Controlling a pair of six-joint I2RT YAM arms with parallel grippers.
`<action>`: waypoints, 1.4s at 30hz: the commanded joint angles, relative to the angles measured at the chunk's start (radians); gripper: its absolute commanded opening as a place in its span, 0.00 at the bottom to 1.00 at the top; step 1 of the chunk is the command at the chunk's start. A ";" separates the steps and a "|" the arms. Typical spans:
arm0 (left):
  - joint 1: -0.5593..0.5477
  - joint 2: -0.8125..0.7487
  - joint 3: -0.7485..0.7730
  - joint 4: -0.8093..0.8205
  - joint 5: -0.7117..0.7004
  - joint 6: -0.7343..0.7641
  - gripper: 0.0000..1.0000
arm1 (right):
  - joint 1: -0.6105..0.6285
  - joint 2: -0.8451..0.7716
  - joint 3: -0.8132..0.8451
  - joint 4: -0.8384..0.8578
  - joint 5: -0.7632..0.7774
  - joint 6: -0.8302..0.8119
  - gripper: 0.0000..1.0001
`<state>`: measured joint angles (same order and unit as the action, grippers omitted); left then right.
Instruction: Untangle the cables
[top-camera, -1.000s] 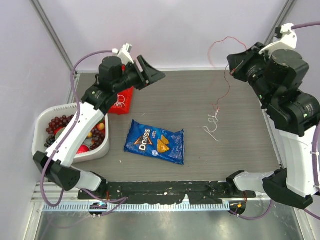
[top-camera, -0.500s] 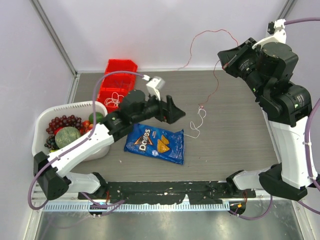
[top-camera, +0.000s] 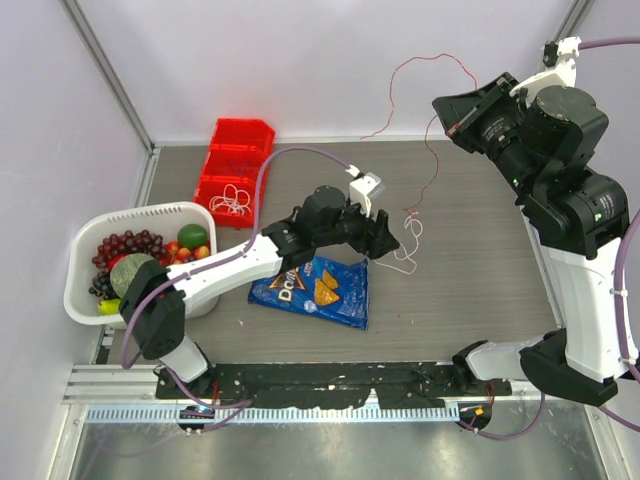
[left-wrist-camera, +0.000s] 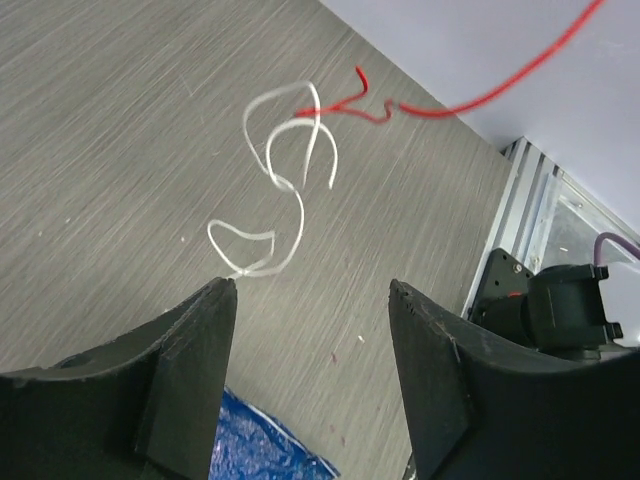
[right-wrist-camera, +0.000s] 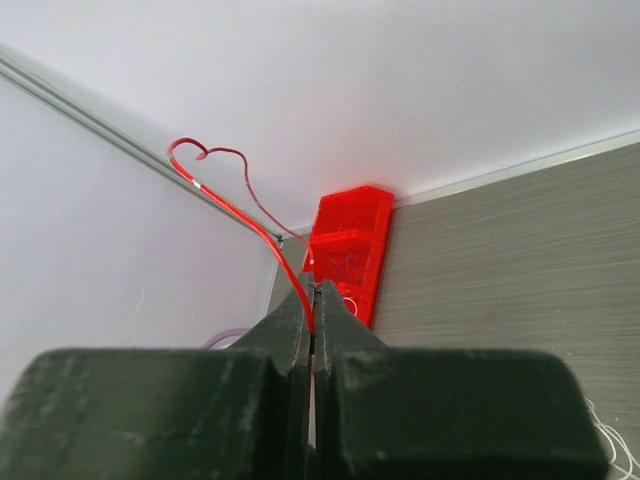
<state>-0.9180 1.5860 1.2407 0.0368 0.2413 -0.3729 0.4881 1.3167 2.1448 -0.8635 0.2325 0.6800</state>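
Note:
The red cable (top-camera: 428, 150) hangs from my right gripper (top-camera: 452, 128), which is raised at the back right and shut on it; in the right wrist view the red cable (right-wrist-camera: 236, 210) enters the closed right gripper (right-wrist-camera: 315, 292). Its lower end reaches the table and is hooked into the curled white cable (top-camera: 406, 243). My left gripper (top-camera: 386, 243) stands open just left of that white cable. In the left wrist view the white cable (left-wrist-camera: 302, 215) lies ahead of the open left gripper (left-wrist-camera: 312, 287), beyond the fingertips, with the red cable (left-wrist-camera: 455, 112) farther on.
A blue chip bag (top-camera: 318, 292) lies under the left arm, its corner (left-wrist-camera: 260, 445) below the left finger. A red bin (top-camera: 236, 165) with white cords (top-camera: 235, 203) sits at the back left. A white basket (top-camera: 80, 245) of fruit is at the left edge.
My left arm has swung from the red bin across the bag to the white cable, its jaws widening, then narrowing a little. The right gripper lifted the red cable slightly, dragging the white one.

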 joint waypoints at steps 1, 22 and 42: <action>-0.007 0.044 0.080 0.140 0.055 0.005 0.65 | 0.001 -0.019 0.004 0.061 -0.018 0.013 0.01; -0.008 0.158 0.115 0.135 0.066 -0.031 0.00 | 0.001 -0.031 0.055 0.099 -0.007 0.001 0.01; 0.021 0.384 0.054 0.106 0.148 -0.199 0.00 | 0.001 -0.195 0.063 0.363 0.182 -0.088 0.01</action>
<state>-0.9009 1.9781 1.2694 0.1112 0.3481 -0.5514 0.4881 1.1481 2.2253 -0.5743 0.3401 0.6197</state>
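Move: The white cable hangs tangled on the lower end of the red one, about 7 cm to the right of the open left hand, 2 cm farther out and 3 cm lower. The red cable's lower end is some 5 cm ahead of that hand, 6 cm right and 4 cm higher; the chip bag lies 15 cm left, 5 cm back and 22 cm below. From the right hand, which grips the red cable, the white cable is roughly 32 cm below, 3 cm left and 2 cm back. The white cable is pinched by the left fingers, which slide about 4 cm to the right to it and shut. They then pull it some 15 cm down towards the table, tipping down roughly 20 degrees. The right hand, nearly still at first and keeping its grip on the red cable, rises away about 14 cm as the left pulls, going back and right too and tipping up. ##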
